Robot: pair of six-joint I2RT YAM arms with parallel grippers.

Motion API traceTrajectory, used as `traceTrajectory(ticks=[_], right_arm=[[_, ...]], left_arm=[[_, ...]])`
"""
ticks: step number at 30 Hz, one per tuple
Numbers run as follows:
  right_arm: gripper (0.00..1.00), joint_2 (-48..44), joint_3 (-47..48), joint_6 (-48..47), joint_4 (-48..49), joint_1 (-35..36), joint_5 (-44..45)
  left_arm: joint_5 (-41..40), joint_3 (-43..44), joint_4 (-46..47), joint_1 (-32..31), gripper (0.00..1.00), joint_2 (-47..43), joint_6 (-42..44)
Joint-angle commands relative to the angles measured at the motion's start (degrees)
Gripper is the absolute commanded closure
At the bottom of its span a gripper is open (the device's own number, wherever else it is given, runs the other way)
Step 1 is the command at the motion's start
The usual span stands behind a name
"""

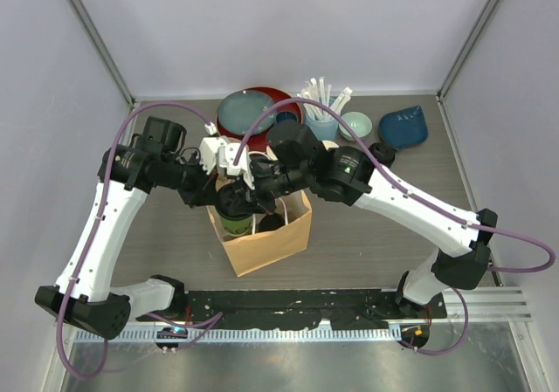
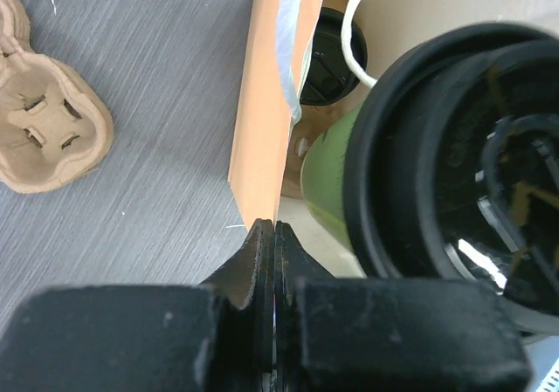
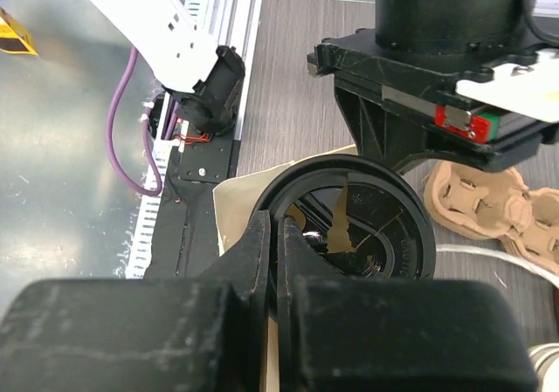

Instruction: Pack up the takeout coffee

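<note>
A brown paper bag (image 1: 266,235) stands open at the table's middle. My left gripper (image 1: 217,175) is shut on the bag's rim (image 2: 262,147), its tips (image 2: 269,228) pinching the paper edge. The green-sided coffee cup (image 2: 327,174) with a black lid (image 3: 384,226) hangs in the bag's mouth (image 1: 234,219). My right gripper (image 3: 276,224) is shut on that lid's rim. Deeper inside the bag sits a second black lid (image 2: 327,56); the side of its cup is hidden.
A cardboard cup carrier (image 2: 44,121) lies on the table left of the bag. At the back are a red bowl holding a grey plate (image 1: 249,113), a blue cup of straws (image 1: 321,121), a small green bowl (image 1: 355,124) and a blue dish (image 1: 403,126).
</note>
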Motion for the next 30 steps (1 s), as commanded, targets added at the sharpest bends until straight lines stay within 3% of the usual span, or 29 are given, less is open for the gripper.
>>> traceTrajectory(ticks=[1, 14, 30], right_arm=[[0.99, 2.15, -0.17, -1.90, 1.86, 0.28, -2.63], [0.99, 6.98, -6.05, -6.47, 2.56, 0.37, 1.42], [0.99, 7.16, -17.92, -8.41, 12.23, 0.37, -1.22]], left_arm=[[2.44, 0.24, -1.02, 0.20, 1.00, -1.10, -0.03], [3.32, 0.42, -1.02, 0.20, 1.00, -1.36, 0.40], [3.24, -0.20, 2.33, 0.20, 1.00, -0.40, -1.00]])
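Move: The right hand holds the green cup by its lid rim over the bag. The free spot in the bag's left end lies about 4 cm ahead of that hand, 4 cm to its left and some 22 cm below. The brown cup already in the bag stands about 5 cm ahead and 5 cm to the hand's right, equally low; the cup carrier lies roughly 14 cm ahead and 8 cm left, on the table. From the left hand, the free spot is about 3 cm back, 6 cm right and 14 cm down. Still pinching the green cup by the rim of its black lid, the right hand lowers it some 14 cm almost straight down into the left end of the bag, beside the brown cup, easing off as it gets deep. The wrist tips the fingers about 15 degrees more steeply down, and they stay shut. The left hand stays put, keeping the bag's left rim pinched. ##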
